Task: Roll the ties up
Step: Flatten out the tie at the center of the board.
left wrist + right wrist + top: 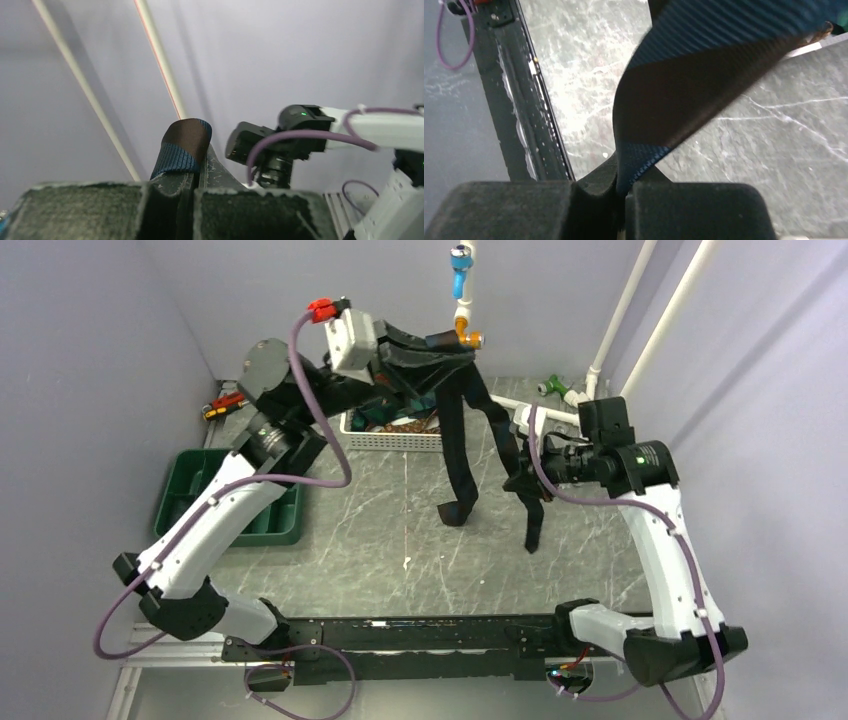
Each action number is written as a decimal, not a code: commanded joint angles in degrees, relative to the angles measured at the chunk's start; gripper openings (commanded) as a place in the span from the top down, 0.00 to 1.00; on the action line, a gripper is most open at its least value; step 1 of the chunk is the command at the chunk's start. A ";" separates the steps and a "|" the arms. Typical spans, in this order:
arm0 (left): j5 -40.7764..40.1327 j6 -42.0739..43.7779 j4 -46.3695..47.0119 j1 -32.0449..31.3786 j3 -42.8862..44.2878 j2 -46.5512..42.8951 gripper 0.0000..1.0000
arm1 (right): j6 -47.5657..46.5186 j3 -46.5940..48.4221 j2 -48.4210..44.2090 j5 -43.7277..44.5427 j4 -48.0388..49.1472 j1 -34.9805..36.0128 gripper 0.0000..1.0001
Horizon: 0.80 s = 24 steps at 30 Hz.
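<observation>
A dark navy striped tie (462, 430) hangs in the air over the middle of the table. My left gripper (432, 352) is raised high at the back and shut on the tie's upper fold (184, 147), which bends over the fingertips. From there one strand drops to a curled end (458, 510) near the tabletop. The other strand runs right to my right gripper (522, 475), which is shut on it (684, 75), with the tail (534, 525) dangling below. More ties (400, 422) lie in the white basket.
A white wire basket (392, 440) stands at the back centre. A green bin (210, 490) sits at the left under my left arm. White pipes (615, 325) run up the back right wall. The black base rail (400, 632) lies along the near edge.
</observation>
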 commanded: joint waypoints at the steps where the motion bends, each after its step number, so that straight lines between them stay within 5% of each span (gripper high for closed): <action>1: -18.57 -4.38 4.72 -3.33 4.19 1.64 1.00 | -7.58 3.78 -1.64 5.21 -9.00 -0.47 1.00; 3: -33.57 -0.91 2.16 -3.17 1.57 -0.21 1.00 | -4.99 5.40 0.99 4.69 -6.89 -0.47 1.00; 6: -45.06 1.48 2.19 1.17 -6.21 -5.60 1.00 | -0.89 10.20 7.83 -0.21 -5.24 0.34 1.00; 8: -42.48 -4.35 -3.68 8.94 -9.99 -9.42 1.00 | 1.61 14.63 13.44 -2.68 -6.64 3.59 1.00; 11: -34.79 -9.16 -12.29 20.17 -18.67 -16.32 1.00 | 1.97 17.30 20.29 -5.38 -8.72 10.04 0.86; 15: -21.66 -8.64 -18.30 36.21 -34.09 -25.02 1.00 | 10.87 13.09 25.84 -8.23 2.54 16.33 0.56; 21: -6.42 -2.65 -23.85 62.92 -49.32 -29.42 1.00 | 11.00 13.79 35.11 -0.82 1.22 16.57 0.49; 24: -7.79 -1.26 -25.81 71.34 -49.36 -25.39 1.00 | 9.79 9.51 34.62 4.00 2.32 16.35 0.47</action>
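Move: Both hands grip the tie, its strands hanging. From the left hand the board's centre lies about 8 cm ahead, 7 left and 60 below; the green tray 12 ahead, 42 left, the white basket 30 ahead, 8 left, both nearly as far below. From the right hand the board's centre is roughly 6 cm ahead, 17 left, 29 below, and the basket 28 ahead, 19 left, 25 below. Left hand sweeps the tie some 35 cm left and 30 down towards the tray; right releases, descending leftward. ##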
